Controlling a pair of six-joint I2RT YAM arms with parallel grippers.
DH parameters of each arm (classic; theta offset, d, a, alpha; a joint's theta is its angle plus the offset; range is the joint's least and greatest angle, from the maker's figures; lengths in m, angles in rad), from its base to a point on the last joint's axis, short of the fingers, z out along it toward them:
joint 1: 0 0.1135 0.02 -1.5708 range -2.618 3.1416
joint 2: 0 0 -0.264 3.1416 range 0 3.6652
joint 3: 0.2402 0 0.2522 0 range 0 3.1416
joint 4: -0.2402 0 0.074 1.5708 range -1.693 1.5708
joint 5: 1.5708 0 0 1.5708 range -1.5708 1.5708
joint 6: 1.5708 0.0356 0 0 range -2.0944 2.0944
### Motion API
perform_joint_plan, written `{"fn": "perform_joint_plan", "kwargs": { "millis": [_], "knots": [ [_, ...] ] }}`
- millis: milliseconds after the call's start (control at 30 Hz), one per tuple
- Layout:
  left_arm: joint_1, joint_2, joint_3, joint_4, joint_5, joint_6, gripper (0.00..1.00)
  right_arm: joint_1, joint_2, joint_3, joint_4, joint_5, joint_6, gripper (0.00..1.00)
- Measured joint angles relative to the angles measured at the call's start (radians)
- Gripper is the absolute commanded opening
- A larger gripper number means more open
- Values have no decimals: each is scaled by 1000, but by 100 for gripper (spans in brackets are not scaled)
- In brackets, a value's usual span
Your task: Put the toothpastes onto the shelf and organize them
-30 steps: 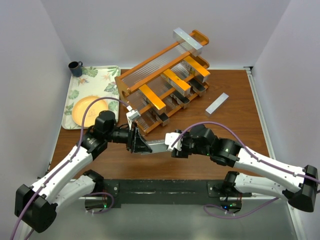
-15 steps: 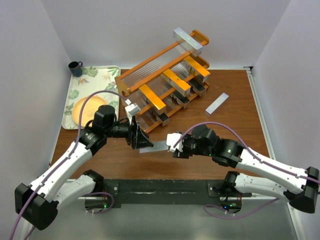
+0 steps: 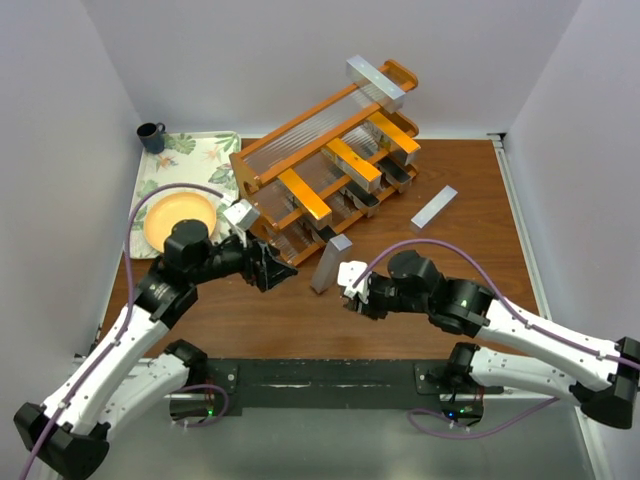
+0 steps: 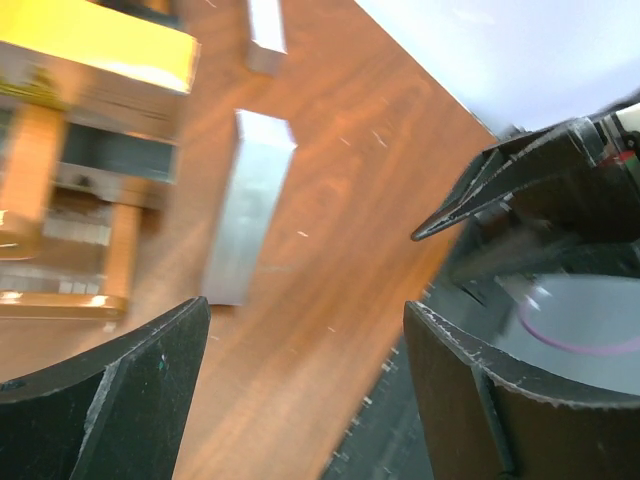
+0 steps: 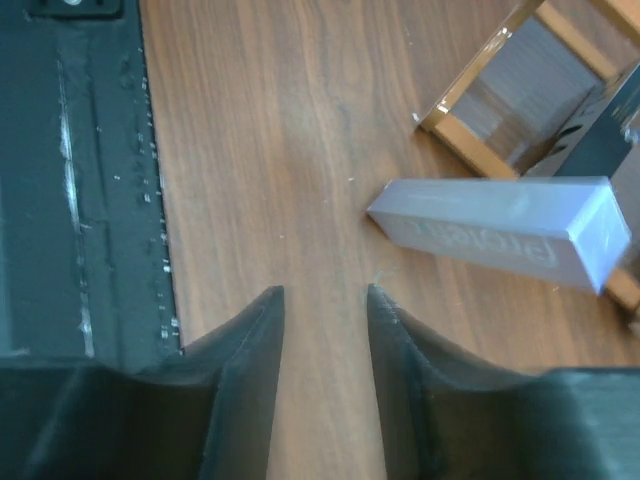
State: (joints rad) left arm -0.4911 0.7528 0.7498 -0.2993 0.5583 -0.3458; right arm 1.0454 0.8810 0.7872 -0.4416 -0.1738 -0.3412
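A silver toothpaste carton [image 3: 332, 262] [image 4: 248, 205] [image 5: 500, 230] rests free on the table just in front of the shelf [image 3: 300, 130], one end toward its lowest tier. My left gripper [image 3: 278, 272] [image 4: 305, 303] stands open and empty to the carton's left. My right gripper [image 3: 350, 288] [image 5: 325, 290] is shut down to a slim gap over bare wood, holding nothing, with the carton just beyond its fingertips. Orange-gold [image 3: 305, 195], silver [image 3: 375, 80] and dark grey [image 3: 325, 235] toothpastes lie across the shelf's tiers. One more silver carton [image 3: 434, 208] [image 4: 265, 35] lies loose right of the shelf.
A floral tray [image 3: 205, 150] at the back left carries a yellow plate [image 3: 180, 220], and a dark mug [image 3: 151, 136] stands behind it. White walls close in three sides. The black base bar [image 3: 330, 380] runs along the near edge.
The silver carton held between both grippers has come free and now rests by the shelf front. My left gripper opened and rose toward the shelf. The right jaws narrowed.
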Motion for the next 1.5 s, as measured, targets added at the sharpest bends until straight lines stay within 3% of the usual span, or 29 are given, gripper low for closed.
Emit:
{"fn": "perform_joint_plan", "kwargs": {
  "millis": [67,100,300,533,700,833,1033,1267,1500],
  "knots": [
    [0,-41,-21,7,-46,9,84,0,13,0,6,26,42,57],
    [0,-60,-34,13,-68,13,84,0,20,0,8,43,59,66],
    [0,-157,-120,52,-148,40,87,0,33,2,21,249,212,84],
    [0,-158,-230,141,-159,33,88,-36,-60,-5,63,488,350,89],
    [-109,-114,-283,240,-232,6,89,-243,-68,-52,110,478,448,88],
    [-287,-13,-286,323,-372,6,91,-374,-69,-116,130,425,521,89],
    [-473,226,-286,480,-600,32,92,-393,-104,-159,146,388,557,90],
    [-500,486,-286,688,-735,171,91,-402,-192,-194,172,387,557,90],
    [-500,673,-307,913,-774,286,85,-404,-248,-229,179,383,541,91]
  ]
}}
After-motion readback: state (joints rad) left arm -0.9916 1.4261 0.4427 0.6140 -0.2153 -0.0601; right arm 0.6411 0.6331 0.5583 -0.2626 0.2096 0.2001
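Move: Ahead and to the right of the left hand, about 10 cm forward, 11 cm right and 15 cm below, the just-released silver toothpaste stands on end, leaning. The shelf's near corner lies 16 cm ahead of that hand, 1 cm right, 23 cm down; the nearest black toothpaste 26 cm ahead, 7 cm right, 17 cm down. From the right hand the silver toothpaste is some 12 cm ahead, 4 cm left, 10 cm below. Sinking about 17 cm with fingers kept wide open, the left hand first eases 2 cm left, then sweeps some 10 cm right and also forward to the silver toothpaste's near end, tipping its fingers further down. The right hand spreads its fingers wide and clears away, forward and to the right about 16 cm, turning some 55 degrees clockwise and ending nearly level with its start. ##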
